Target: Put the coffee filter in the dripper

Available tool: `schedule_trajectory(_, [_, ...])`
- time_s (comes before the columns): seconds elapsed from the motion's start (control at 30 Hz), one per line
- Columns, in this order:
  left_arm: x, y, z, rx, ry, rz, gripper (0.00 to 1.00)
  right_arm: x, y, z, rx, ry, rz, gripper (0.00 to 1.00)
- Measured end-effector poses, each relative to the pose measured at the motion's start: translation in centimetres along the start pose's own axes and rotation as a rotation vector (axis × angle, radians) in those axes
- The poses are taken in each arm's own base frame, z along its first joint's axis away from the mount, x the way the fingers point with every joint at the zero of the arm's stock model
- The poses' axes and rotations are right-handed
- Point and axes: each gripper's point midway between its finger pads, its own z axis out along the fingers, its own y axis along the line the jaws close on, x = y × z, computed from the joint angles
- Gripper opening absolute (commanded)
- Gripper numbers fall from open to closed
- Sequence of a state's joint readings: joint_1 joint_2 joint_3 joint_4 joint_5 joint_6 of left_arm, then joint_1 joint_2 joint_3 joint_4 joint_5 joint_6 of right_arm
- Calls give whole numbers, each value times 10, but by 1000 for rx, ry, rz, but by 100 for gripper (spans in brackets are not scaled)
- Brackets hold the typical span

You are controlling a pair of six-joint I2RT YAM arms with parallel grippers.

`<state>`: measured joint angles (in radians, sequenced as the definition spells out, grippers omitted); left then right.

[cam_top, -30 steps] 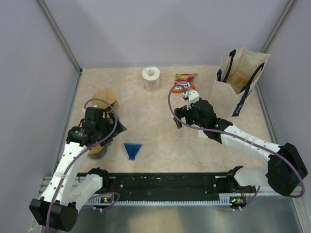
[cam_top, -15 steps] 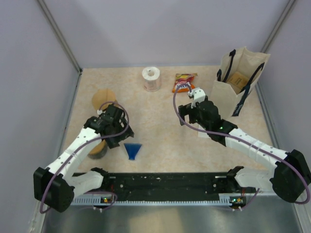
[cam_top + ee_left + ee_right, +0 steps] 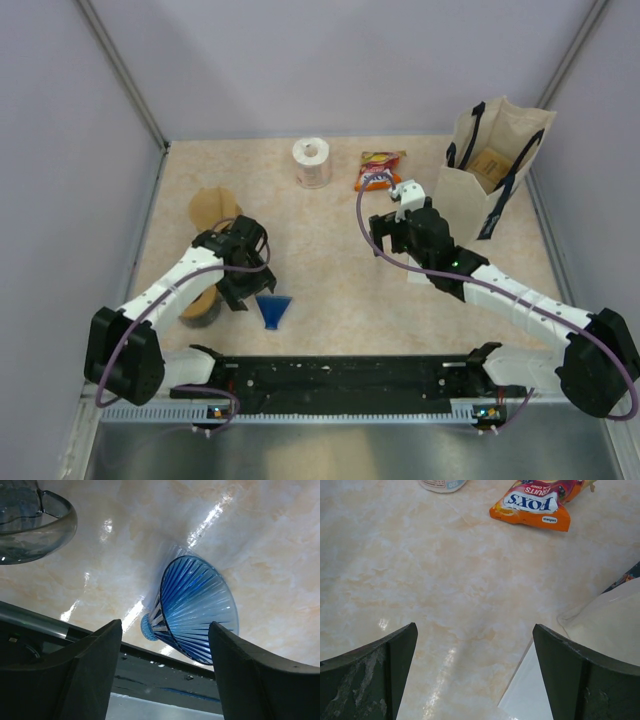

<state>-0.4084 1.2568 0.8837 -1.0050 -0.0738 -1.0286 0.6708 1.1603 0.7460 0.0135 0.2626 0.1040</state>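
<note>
The blue ribbed dripper (image 3: 272, 308) lies on its side near the table's front edge; in the left wrist view the dripper (image 3: 197, 611) has its wide mouth turned away to the right. My left gripper (image 3: 248, 292) hovers just left of it, open, its fingers (image 3: 95, 670) framing the dripper without touching it. The brown coffee filter (image 3: 212, 205) lies flat at the back left, apart from both grippers. My right gripper (image 3: 385, 232) hangs wide open over bare tabletop, and the right gripper (image 3: 474, 626) has nothing between its jaws.
A glass carafe (image 3: 30, 525) stands left of the dripper, under the left arm (image 3: 170, 290). A paper roll (image 3: 312, 163) and an orange candy bag (image 3: 535, 502) lie at the back. A beige tote bag (image 3: 490, 160) stands at the back right.
My left arm has swung right and forward from over the carafe to beside the dripper, and its jaws have narrowed a little. The right arm shifted slightly right, still wide open.
</note>
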Motion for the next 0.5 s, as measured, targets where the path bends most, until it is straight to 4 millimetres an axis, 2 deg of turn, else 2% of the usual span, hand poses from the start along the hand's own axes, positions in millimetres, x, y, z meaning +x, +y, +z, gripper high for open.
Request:
schedule_trajectory(0.17, [3,5,7,-41,17,-16,65,0,-2,0,11,-1,-7,99])
schedule_trajectory(0.33, [3,5,13,-60,24,-26,44,0,-2,0,11,-1,-8,99])
schedule_trajectory(0.4, [2,5,15,-64,21,-32,31,0,-2,0,11,-1,-8,99])
schedule_trajectory(0.5, [1,4,16,-66,18,-36,21,0,-2,0,11,-1,-8,99])
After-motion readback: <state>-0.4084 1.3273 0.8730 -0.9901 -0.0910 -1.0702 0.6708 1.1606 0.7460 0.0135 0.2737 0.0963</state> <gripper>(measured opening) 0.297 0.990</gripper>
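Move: The blue dripper lies close to the left hand, its middle some 4 cm to the right, 2 cm back and 3 cm lower, with its left rim between the open fingers. The wood-topped carafe stands about 13 cm left of that hand, level with it and 2 cm lower; the filter-topped carafe is roughly 15 cm ahead and 7 cm left, 3 cm higher. From the right hand, the dripper lies around 23 cm left, 15 cm back and 13 cm below. The blue dripper's left rim is what the left fingers close on: the hand eases down about 2 cm almost in place, tipping only a few degrees, while the fingers go from roughly three-quarters open to under a third. One fingertip comes in outside the wall and the other from the mouth side, meeting the rim. ##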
